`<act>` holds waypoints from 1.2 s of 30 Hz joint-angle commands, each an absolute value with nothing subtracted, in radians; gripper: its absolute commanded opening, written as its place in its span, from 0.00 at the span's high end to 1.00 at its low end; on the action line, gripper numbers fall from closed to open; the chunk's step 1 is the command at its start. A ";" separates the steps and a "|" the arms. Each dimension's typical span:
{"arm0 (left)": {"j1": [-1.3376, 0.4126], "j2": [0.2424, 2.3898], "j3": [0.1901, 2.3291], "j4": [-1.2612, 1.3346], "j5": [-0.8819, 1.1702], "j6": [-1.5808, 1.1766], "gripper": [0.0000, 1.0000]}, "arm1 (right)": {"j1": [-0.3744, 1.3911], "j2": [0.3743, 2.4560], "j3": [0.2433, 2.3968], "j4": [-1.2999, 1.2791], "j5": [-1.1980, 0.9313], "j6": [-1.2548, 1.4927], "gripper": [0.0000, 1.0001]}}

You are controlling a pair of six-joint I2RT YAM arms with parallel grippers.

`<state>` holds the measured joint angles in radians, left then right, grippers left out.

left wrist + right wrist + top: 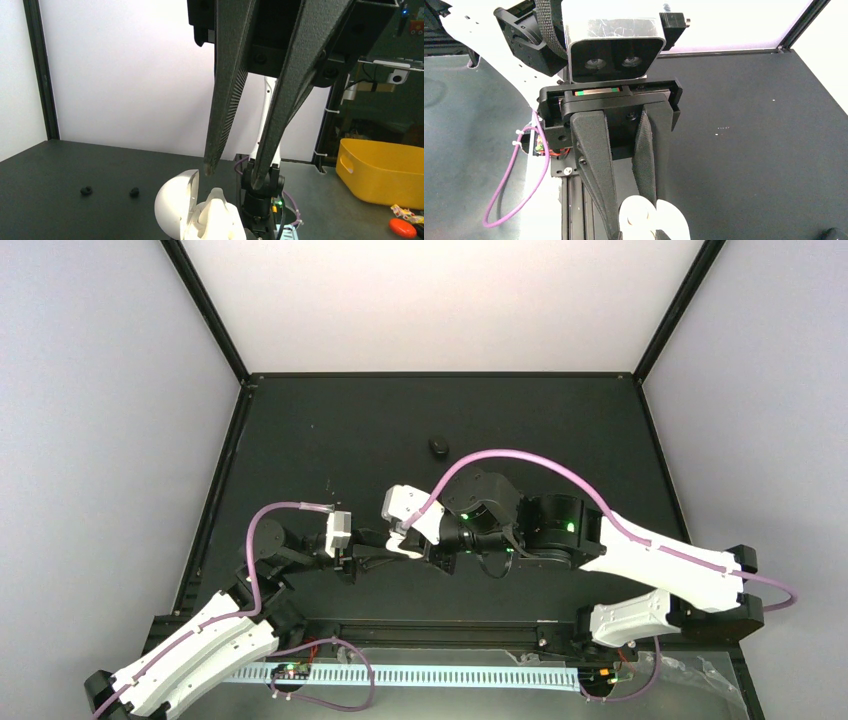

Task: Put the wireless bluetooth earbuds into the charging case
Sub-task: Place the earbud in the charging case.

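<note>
The white charging case (177, 205) is held open above the table, its lid swung to the left in the left wrist view. My left gripper (636, 217) faces the right wrist camera, shut on the lower half of the case (674, 222). One white earbud (217, 200) sits in the case body with its top poking up. My right gripper (233, 177) comes down from above, its fingertips slightly apart just over the bud with nothing between them. In the top view the left gripper (385, 550) and the right gripper (425, 538) meet at the case (405, 547).
A small black oval item (438, 447) lies toward the back of the table. Two small black bits (86, 190) lie on the mat to the left of the case. A yellow bin (385, 170) and an orange object (402, 227) sit beyond the table's right side.
</note>
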<state>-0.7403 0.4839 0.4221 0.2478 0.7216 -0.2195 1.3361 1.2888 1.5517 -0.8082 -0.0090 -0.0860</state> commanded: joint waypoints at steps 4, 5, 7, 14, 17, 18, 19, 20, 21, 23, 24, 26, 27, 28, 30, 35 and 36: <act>-0.742 0.482 0.443 0.281 0.717 -0.216 0.98 | 1.347 1.248 1.561 -0.788 0.040 -0.071 0.85; -0.742 0.482 0.443 0.281 0.717 -0.216 0.99 | 1.347 1.235 1.559 -0.782 0.050 -0.071 0.85; -0.742 0.482 0.443 0.282 0.718 -0.217 0.98 | 1.345 1.201 1.543 -0.749 0.083 -0.066 0.83; -0.742 0.473 0.438 0.295 0.723 -0.228 0.98 | 1.308 1.098 1.429 -0.645 0.250 -0.009 0.74; -0.743 0.460 0.428 0.315 0.730 -0.237 0.98 | 1.299 1.074 1.377 -0.614 0.236 0.010 0.65; -0.742 0.455 0.425 0.322 0.733 -0.239 0.98 | 1.299 1.076 1.368 -0.612 0.218 0.016 0.62; -0.743 0.452 0.422 0.328 0.736 -0.241 0.98 | 1.297 1.078 1.361 -0.609 0.184 0.017 0.60; -0.742 0.449 0.421 0.333 0.737 -0.243 0.98 | 1.298 1.080 1.353 -0.603 0.161 0.020 0.58; -0.743 0.448 0.420 0.337 0.739 -0.245 0.98 | 1.298 1.082 1.343 -0.595 0.144 0.023 0.56; -0.742 0.449 0.419 0.343 0.742 -0.248 0.99 | 1.299 1.083 1.335 -0.581 0.122 0.026 0.52; -0.742 0.449 0.419 0.343 0.742 -0.249 0.98 | 1.299 1.084 1.333 -0.574 0.110 0.025 0.48; -0.743 0.451 0.419 0.346 0.743 -0.250 0.99 | 1.298 1.085 1.332 -0.560 0.094 0.025 0.43; -0.743 0.452 0.419 0.346 0.743 -0.250 0.98 | 1.299 1.085 1.332 -0.555 0.089 0.025 0.40; -0.742 0.452 0.419 0.345 0.745 -0.250 0.98 | 1.299 1.085 1.330 -0.548 0.088 0.025 0.38; -0.742 0.453 0.419 0.346 0.744 -0.250 0.98 | 1.298 1.082 1.326 -0.532 0.089 0.026 0.33; -0.742 0.453 0.419 0.347 0.746 -0.249 0.99 | 1.298 1.100 1.328 -0.521 0.104 0.034 0.27; -0.742 0.452 0.420 0.347 0.748 -0.248 0.98 | 1.299 1.106 1.332 -0.523 0.111 0.035 0.27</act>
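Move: The charging case, held open in the left fingers, has its body about 1 cm to the left of the right hand and some 2 cm below it, neither ahead nor back; its open lid stands about 3 cm farther forward than the body. From the left hand the case body lies roughly 2 cm to the right, level in height and in reach. Right hand leaves the case about 5 cm right and up, opening wide, then sinks partway; left lifts slightly. ##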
